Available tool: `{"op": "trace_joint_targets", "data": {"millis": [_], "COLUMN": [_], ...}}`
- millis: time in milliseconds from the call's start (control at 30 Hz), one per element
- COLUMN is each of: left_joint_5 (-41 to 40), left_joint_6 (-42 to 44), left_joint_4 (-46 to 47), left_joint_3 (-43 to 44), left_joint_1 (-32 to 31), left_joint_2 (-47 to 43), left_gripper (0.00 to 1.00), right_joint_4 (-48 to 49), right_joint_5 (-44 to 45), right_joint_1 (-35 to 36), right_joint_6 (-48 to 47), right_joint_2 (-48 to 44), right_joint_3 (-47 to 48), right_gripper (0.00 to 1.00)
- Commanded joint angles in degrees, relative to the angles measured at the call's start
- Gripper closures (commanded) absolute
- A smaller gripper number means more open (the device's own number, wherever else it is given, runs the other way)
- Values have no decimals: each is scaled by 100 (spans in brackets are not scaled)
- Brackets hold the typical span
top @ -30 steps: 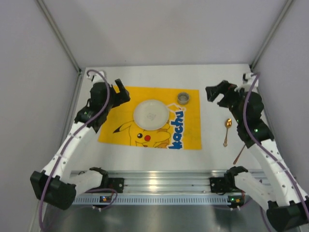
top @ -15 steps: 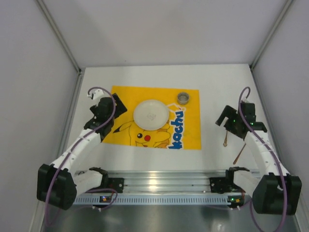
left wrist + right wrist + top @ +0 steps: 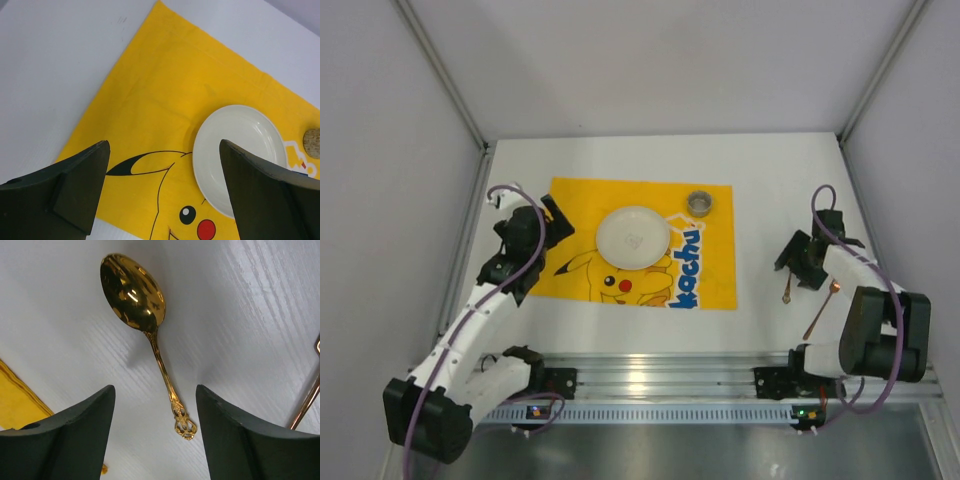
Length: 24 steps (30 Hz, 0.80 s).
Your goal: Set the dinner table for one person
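On the white dinner table (image 3: 770, 170) lies a yellow Pikachu mat (image 3: 710, 270) with a white plate (image 3: 633, 237) and a small metal cup (image 3: 699, 203) on it. A gold spoon (image 3: 150, 335) lies on the bare table to the right of the mat. My right gripper (image 3: 155, 390) is low over the spoon, open, with one finger on each side of the handle and not touching it. From above, only the handle end of the spoon (image 3: 786, 291) shows under the right gripper (image 3: 798, 262). My left gripper (image 3: 164, 150) hangs wide open over the mat's left part, empty, left of the plate (image 3: 240, 150).
A thin copper-coloured utensil (image 3: 819, 311) lies just right of the spoon, and it also shows at the right edge of the right wrist view (image 3: 307, 400). A ribbed aluminium rail (image 3: 660, 375) runs along the near edge. Grey walls close in the table on three sides.
The right arm has swung from the back right corner toward me and come down over the spoon. The left gripper has pulled back a little toward the mat's left edge.
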Motion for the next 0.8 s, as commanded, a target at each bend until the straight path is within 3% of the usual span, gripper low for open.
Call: {"op": "trace_joint_targets", "data": {"millis": [0,67,200,433,467,500,533,767], "left_joint_5": [-168,-168,-151,-186,-186,-186,-160,86], "left_joint_6": [285,321,286,242,224,207,189,22], "left_joint_4": [-87,-105,-105,-140,-149,-140,-132,9], "left_joint_3": [145,277,400,365,348,330,286,268], "left_joint_1": [36,36,36,45,45,45,45,45], "left_joint_2": [36,150,300,248,230,213,221,335], "left_gripper": [4,4,5,5,5,5,5,6], "right_joint_4": [481,534,657,771,789,807,824,798], "right_joint_5": [251,347,418,365,296,286,269,181], "right_joint_1": [-76,-76,-76,-76,-76,-67,-67,3], "right_joint_6": [-50,-76,-94,-164,-173,-182,-182,-243], "right_joint_2": [280,526,940,1275,1248,1187,1160,888], "right_joint_3": [319,380,583,566,513,486,477,477], "right_gripper": [36,39,55,72,78,93,99,100]}}
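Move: The spoon's middle is about 4 cm ahead of the right hand, 1 cm to its right and 1 cm below the finger pads, with its handle running back between the open fingers. The fork's middle is some 11 cm behind and 9 cm right of that hand; the cup stands roughly 24 cm ahead and 31 cm left. From the left hand, the spoon lies around 75 cm to the right, 5 cm nearer the base and 18 cm below. Skimming forward about 5 cm along the spoon from its handle towards the bowl, the right hand veers slightly right and sinks some 1 cm early on. Its fingers close all the way from about two-thirds open as it goes and pinch the spoon at the neck, just behind the bowl; the hand then stays there. ##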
